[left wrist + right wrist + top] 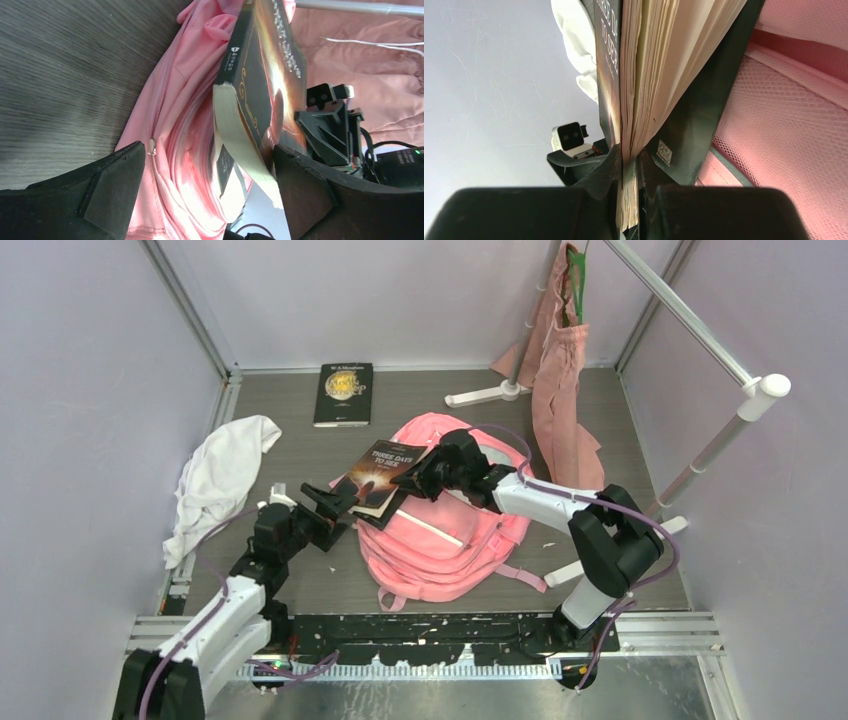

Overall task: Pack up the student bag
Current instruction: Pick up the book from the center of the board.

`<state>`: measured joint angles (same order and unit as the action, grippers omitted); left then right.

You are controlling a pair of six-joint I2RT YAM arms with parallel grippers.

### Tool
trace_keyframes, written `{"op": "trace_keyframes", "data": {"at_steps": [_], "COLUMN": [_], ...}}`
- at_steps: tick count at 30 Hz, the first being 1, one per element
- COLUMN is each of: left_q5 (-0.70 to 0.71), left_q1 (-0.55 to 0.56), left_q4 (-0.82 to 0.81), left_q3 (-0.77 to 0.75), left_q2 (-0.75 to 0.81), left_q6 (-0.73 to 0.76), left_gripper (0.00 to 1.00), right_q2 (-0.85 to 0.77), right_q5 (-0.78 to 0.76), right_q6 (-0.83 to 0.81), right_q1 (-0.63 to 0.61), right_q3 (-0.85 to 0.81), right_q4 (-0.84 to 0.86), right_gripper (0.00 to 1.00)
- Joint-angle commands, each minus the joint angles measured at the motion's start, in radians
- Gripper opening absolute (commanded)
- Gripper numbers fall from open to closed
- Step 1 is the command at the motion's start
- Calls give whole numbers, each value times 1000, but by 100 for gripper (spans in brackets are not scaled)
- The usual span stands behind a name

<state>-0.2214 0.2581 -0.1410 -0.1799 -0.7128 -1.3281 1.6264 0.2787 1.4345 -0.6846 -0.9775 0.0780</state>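
The student bag [450, 540], a large pink backpack, lies flat at the table's centre. A dark paperback book [385, 472] hangs tilted over the bag's left top edge. My right gripper [418, 483] is shut on the book's right edge. In the right wrist view the gripper [629, 165] pinches the book's pages [659, 60] above the bag's pink mesh [784, 125]. My left gripper [335, 505] is open at the book's lower left corner. In the left wrist view the left gripper [207, 155] has its jaws spread wide. The book [255, 90] lies beside one finger, over the bag's folds [175, 125].
A second dark book [344, 393] lies at the back of the table. A white cloth [220, 475] is heaped at the left wall. A dusty-pink garment [560, 390] hangs on a white rack [700, 330] at the back right.
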Motion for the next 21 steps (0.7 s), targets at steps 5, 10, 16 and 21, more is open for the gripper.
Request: {"op": "trace_keyframes", "data": {"at_steps": [5, 10, 16, 21], "left_q5": [-4, 6, 37, 57], "left_q1": [65, 93, 99, 99], "left_q4": [-346, -441, -459, -399], "left_q3": [-59, -63, -60, -85], "left_q2": [-220, -281, -264, -217], "left_q6": [-14, -61, -81, -78], "left_gripper": [91, 83, 56, 13], "right_q2": [-1, 8, 23, 28], "right_q5": [20, 23, 34, 44], "right_q6": [41, 46, 52, 24], "right_q1": [7, 7, 5, 1], "right_q3": [-22, -27, -24, -19], "right_q4": [100, 104, 110, 100], "right_gripper": [1, 1, 1, 1]}}
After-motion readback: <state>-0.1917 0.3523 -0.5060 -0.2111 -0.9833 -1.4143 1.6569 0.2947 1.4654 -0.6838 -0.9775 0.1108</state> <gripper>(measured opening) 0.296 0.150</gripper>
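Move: The book, its fore-edge pinched in the right hand, has its middle about 9 cm ahead of the open left hand, 7 cm to its right and a couple of centimetres higher. The pink backpack's middle lies some 21 cm to the left hand's right, 2 cm ahead and 5 cm lower; the white towel is roughly 29 cm to its left and 7 cm ahead, 10 cm down. From the right hand, the book's middle is about 5 cm left and 2 cm ahead. Rightward and forward, the left hand travels about 3.5 cm and 2.5 cm to the book's near left end, dipping a centimetre before climbing some 3 cm. Its wide-open fingers close to under a third of their opening, one pad on each side of the spine, taking hold there. The right hand keeps its pinch on the fore-edge and stays nearly still. ##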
